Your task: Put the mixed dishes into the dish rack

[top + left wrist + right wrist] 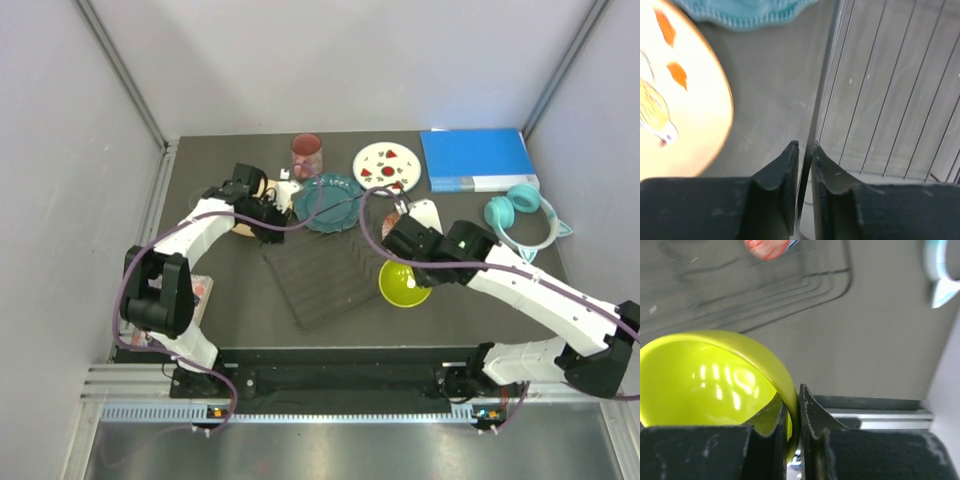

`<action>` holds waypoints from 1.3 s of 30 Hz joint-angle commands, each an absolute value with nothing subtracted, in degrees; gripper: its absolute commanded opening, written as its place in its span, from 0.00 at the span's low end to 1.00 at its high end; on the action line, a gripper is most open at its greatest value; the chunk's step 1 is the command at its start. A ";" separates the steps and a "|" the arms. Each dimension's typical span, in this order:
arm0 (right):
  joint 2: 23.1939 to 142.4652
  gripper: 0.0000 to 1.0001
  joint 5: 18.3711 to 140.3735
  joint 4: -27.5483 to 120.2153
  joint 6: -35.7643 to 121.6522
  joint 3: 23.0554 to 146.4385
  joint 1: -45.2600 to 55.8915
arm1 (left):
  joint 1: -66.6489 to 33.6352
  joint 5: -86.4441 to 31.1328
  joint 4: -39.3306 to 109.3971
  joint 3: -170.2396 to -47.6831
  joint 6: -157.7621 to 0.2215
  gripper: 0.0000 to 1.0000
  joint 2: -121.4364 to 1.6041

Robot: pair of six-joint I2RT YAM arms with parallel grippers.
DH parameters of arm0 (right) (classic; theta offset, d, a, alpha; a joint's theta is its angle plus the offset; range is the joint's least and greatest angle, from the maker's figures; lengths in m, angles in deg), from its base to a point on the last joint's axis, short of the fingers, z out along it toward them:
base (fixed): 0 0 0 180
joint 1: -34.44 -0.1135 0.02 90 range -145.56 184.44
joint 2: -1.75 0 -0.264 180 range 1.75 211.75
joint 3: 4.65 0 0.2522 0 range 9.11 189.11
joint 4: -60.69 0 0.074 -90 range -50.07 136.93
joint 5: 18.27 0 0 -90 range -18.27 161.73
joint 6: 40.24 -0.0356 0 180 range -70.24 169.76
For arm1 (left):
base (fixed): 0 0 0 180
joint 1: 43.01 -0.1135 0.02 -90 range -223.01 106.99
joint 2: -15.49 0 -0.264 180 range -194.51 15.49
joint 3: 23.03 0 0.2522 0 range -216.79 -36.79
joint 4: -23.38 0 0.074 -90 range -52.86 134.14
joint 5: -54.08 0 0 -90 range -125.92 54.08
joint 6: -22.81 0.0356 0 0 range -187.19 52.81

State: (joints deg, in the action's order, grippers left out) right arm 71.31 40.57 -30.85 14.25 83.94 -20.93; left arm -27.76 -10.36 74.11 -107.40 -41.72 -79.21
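The black wire dish rack [325, 275] lies mid-table. My left gripper [272, 232] is at its far-left corner, slightly open around the thin rim wire [827, 65], which runs up between the fingertips [804, 146]. Left of it lies the cream-yellow floral plate [670, 100], with the teal scalloped plate [745, 12] beyond. My right gripper [791, 394] is shut on the rim of the lime-green bowl [715, 380], which is at the rack's right side [403, 285]. At the back are the pink-red mug [307, 152], the teal plate [330, 203] and the white plate with red marks [386, 165].
A blue binder [475, 158] lies at the back right, with teal cat-ear headphones [525, 215] in front of it. A pink patterned box or book shows partly behind the left arm's base. Grey walls close in the table on three sides.
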 commanded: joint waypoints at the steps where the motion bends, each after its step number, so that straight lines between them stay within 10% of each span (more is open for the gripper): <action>1: 74.16 0.00 28.68 -35.51 19.07 91.09 -15.40 | -29.21 -13.59 77.64 -105.52 -41.09 0.24 -77.15; 9: 87.78 0.00 6.63 -34.98 22.25 99.82 -10.90 | -29.21 -14.82 78.80 -104.65 -40.12 0.58 -75.30; 39: 97.11 0.00 9.68 -24.00 30.78 89.89 -10.73 | -38.00 -13.24 77.92 -103.68 -37.39 0.59 -74.86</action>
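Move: My left hand grips the dish rack's far rim. The rack's far-left corner is about 4 cm left and 3 cm back, and its middle some 22 cm right and 5 cm back. The cream plate is roughly 9 cm ahead and 4 cm left. My right hand has the green bowl; the rack's right end lies about 10 cm ahead, 4 cm right and 14 cm below, the patterned bowl about 11 cm ahead and 5 cm left. My right hand keeps its pinch on the green bowl's rim and carries it about 12 cm forward and 5 cm right to the rack's right end, rising some 6 cm and sinking back as the fingers swing about 40 degrees to point rightward. My left fingers open off the rim; that hand goes back and left, dips, rises, then continues left, 7 cm in all, ending beside the far-left corner with the rim between the open fingers. ##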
